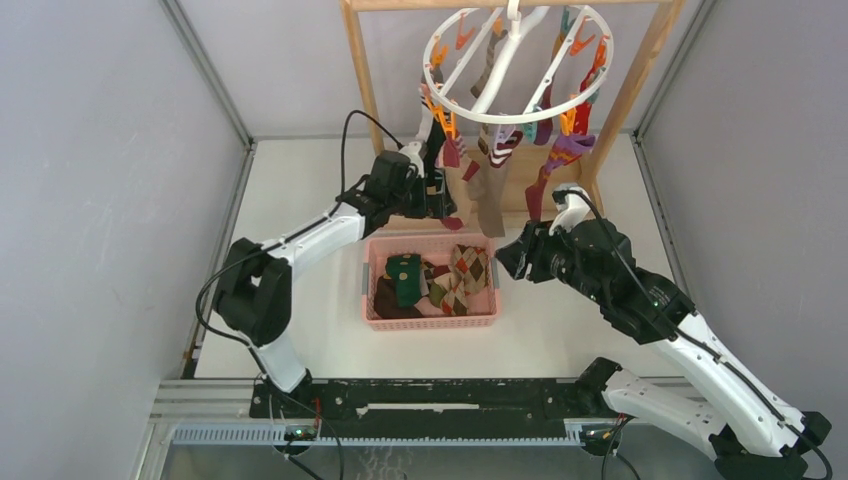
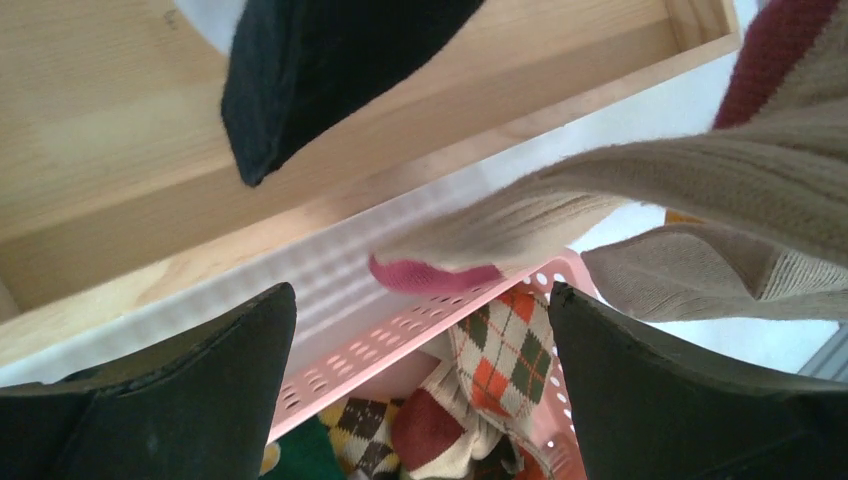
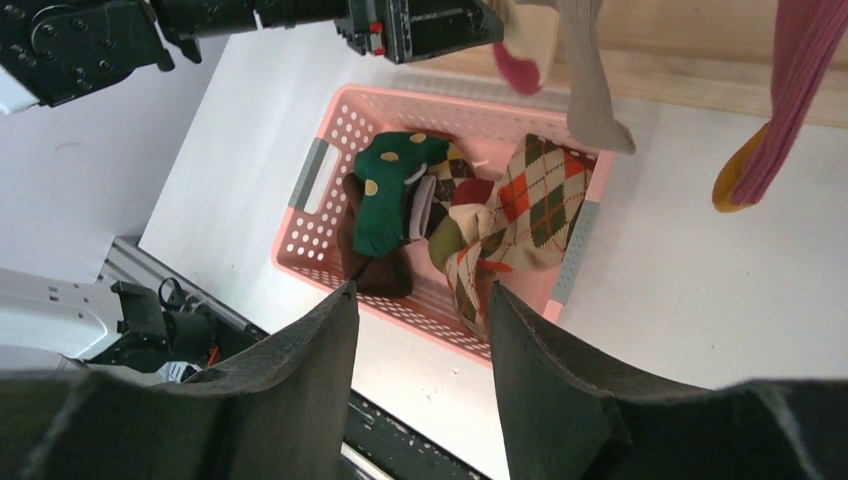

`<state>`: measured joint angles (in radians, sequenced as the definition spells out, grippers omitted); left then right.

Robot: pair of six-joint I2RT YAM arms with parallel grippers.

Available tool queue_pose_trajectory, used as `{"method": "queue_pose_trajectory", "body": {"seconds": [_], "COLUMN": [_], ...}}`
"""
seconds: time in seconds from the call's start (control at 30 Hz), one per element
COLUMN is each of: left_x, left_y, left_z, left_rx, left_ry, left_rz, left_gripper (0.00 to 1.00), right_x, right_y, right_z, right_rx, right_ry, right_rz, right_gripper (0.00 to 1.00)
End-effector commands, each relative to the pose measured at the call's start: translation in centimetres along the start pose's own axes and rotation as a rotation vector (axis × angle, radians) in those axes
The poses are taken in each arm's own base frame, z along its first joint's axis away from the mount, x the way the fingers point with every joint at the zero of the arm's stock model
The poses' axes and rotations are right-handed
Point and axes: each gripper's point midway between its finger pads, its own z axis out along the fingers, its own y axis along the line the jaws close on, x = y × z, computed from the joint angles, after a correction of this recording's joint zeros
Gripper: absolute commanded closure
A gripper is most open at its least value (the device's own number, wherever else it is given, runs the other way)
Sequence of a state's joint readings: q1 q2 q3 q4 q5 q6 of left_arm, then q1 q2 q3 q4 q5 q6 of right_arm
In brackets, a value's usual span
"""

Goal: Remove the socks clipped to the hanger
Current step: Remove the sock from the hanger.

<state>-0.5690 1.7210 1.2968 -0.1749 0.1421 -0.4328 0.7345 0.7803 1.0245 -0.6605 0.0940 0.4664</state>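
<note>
The white ring hanger (image 1: 470, 112) hangs at the top of the rack, with several socks (image 1: 497, 150) clipped to its rim by orange and teal clips. My left gripper (image 1: 447, 197) is open just left of the lowest hanging socks. In the left wrist view a beige sock with a pink toe (image 2: 480, 235) dangles just ahead of the open left gripper (image 2: 420, 300), and a black sock (image 2: 320, 70) hangs above. My right gripper (image 1: 508, 258) is open and holds nothing, just right of the basket. Its fingers (image 3: 310, 380) frame the basket's near rim.
A pink basket (image 1: 430, 322) on the table holds several dropped socks, with an argyle sock (image 3: 520, 210) and a green dotted one (image 3: 385, 185) inside. The wooden rack (image 1: 362, 70) stands behind, its base board (image 2: 120, 150) close to the left gripper.
</note>
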Motion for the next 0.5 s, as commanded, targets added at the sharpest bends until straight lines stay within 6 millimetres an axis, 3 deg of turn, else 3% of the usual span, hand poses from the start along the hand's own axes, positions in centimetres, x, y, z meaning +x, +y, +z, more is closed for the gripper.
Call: {"method": "queue_pose_trajectory", "body": {"seconds": [0.0, 0.2, 0.47], "left_x": [-4.1, -4.6, -4.9], "left_y": [-3.1, -6.5, -5.1], "left_z": [0.6, 0.5, 1.8], "left_rx": [0.153, 0.353, 0.290], "left_ry": [-0.122, -0.164, -0.202], "left_rz": [0.028, -0.052, -0.086], "left_gripper": [0.00, 0.00, 0.00], "right_x": [-1.1, -0.6, 0.2], "right_y": [1.1, 0.8, 0.6], "right_z": [-1.4, -1.2, -1.1], "right_rx": [-0.035, -0.025, -0.018], "right_ry": [-0.013, 0.014, 0.043], "right_rz": [0.035, 0.049, 0.060], "right_gripper": [0.42, 0.43, 0.44]}}
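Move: The left hand, wide open, has the beige sock with the pink toe some 5 cm to its right, 2 cm ahead and about 5 cm above. The black sock hangs about 6 cm ahead, 2 cm to the hand's left and 5 cm up; the grey-beige sock is about 9 cm to the right, 1 cm ahead and 2 cm up. From the waiting right hand the beige sock is roughly 19 cm ahead, 11 cm left and 8 cm lower. The left hand comes in close on the beige sock, the knit ending up across the view of one finger, though touch can't be made out. Still wide open, the hand swings about 5 cm to the right, starts to climb soon after and gains some 4 cm, edging forward as well. The wrist rolls its left side down some 15 degrees, so the fingers point less steeply down and more rightward. ##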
